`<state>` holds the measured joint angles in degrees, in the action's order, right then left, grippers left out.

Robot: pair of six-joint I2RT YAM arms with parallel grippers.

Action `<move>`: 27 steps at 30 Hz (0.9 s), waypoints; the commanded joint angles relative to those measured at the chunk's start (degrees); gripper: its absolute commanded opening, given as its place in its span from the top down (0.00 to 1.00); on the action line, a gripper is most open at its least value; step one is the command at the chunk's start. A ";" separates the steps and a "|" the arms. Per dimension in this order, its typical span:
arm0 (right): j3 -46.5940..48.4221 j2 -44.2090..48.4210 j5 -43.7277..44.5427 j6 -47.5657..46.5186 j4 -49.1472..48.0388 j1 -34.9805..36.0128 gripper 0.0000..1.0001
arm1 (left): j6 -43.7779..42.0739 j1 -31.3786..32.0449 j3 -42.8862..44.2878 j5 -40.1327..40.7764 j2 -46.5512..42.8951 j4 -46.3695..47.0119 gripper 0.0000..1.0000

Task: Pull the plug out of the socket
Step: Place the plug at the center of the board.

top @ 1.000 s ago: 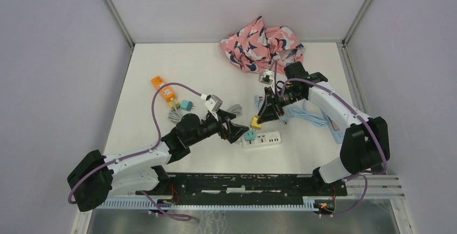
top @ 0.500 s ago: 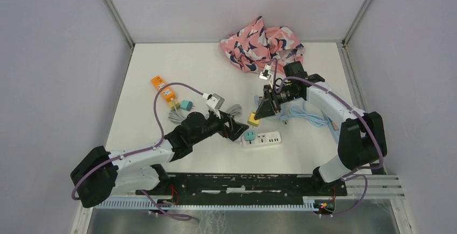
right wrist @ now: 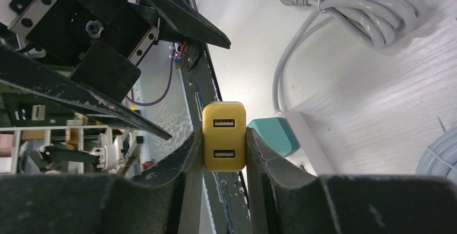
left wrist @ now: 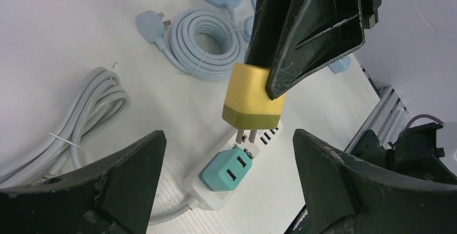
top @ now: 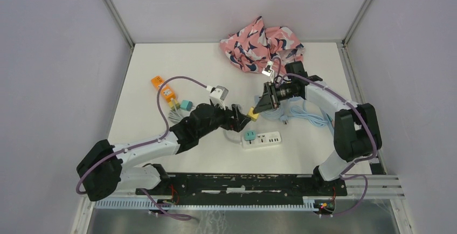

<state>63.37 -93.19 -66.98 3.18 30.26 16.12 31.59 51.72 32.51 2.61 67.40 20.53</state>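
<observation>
My right gripper point(top: 254, 113) is shut on the yellow plug point(right wrist: 224, 137), its two fingers pressing the plug's sides. The plug point(left wrist: 253, 96) hangs in the air with its two metal prongs bare, just above the white socket strip point(top: 268, 138). A teal plug point(left wrist: 227, 170) sits plugged into the strip's left end point(left wrist: 207, 195). My left gripper point(left wrist: 229, 139) stands wide open, one finger on each side of the view, with nothing between them; it hovers beside the yellow plug point(top: 251, 116), above and left of the strip.
A light-blue cable coil point(left wrist: 207, 42) and a grey-white coiled cable point(left wrist: 70, 121) lie on the table. A pink patterned cloth point(top: 261, 42) is at the back; an orange device point(top: 161, 87) and small adapters point(top: 180, 104) are at the left. A black rail point(top: 242, 183) runs along the near edge.
My right gripper has carried the yellow plug slightly down and back, still just above the socket strip. My left gripper has moved only a little and stays beside the plug, still open.
</observation>
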 commanded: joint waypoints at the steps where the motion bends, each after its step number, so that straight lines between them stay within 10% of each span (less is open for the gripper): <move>1: 0.73 -1.71 -1.59 6.17 -3.04 -0.48 0.92 | 1.71 0.44 5.95 2.30 2.97 -6.13 0.07; 17: 1.46 -3.43 -1.91 7.10 -1.61 -0.56 0.92 | -7.50 7.36 24.62 11.19 19.04 -23.96 0.12; 27: 2.30 -4.09 -1.84 5.05 1.36 -0.55 0.81 | -8.42 7.44 23.74 11.32 18.16 -23.04 0.73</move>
<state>63.51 -96.86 -67.07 9.56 30.04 15.75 25.23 59.27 55.18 12.01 86.76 -3.49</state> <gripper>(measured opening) 0.351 0.543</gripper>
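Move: The yellow plug, held in the right fingers with its prongs hanging down, is about 5 cm to the left hand's right, level with it fore and aft, and roughly 3 cm lower. The teal plug on the white strip lies some 4 cm back, 4 cm to the right and 13 cm below the left hand; the grey cord bundle is about 9 cm ahead, 3 cm left and 16 cm down. From the right hand point the yellow plug is just 1 cm left and 1 cm below. With its fingers wide open, the left hand travels about 4.5 cm right and as much down to the yellow plug, its fingertips tipping some 25 degrees further downward, then closes to about half open and pinches the plug's free, prong-side end from both sides. The right hand keeps its grip on the plug's other end, sinks about 1.5 cm early on while rolling a little, then holds still to offer it. ##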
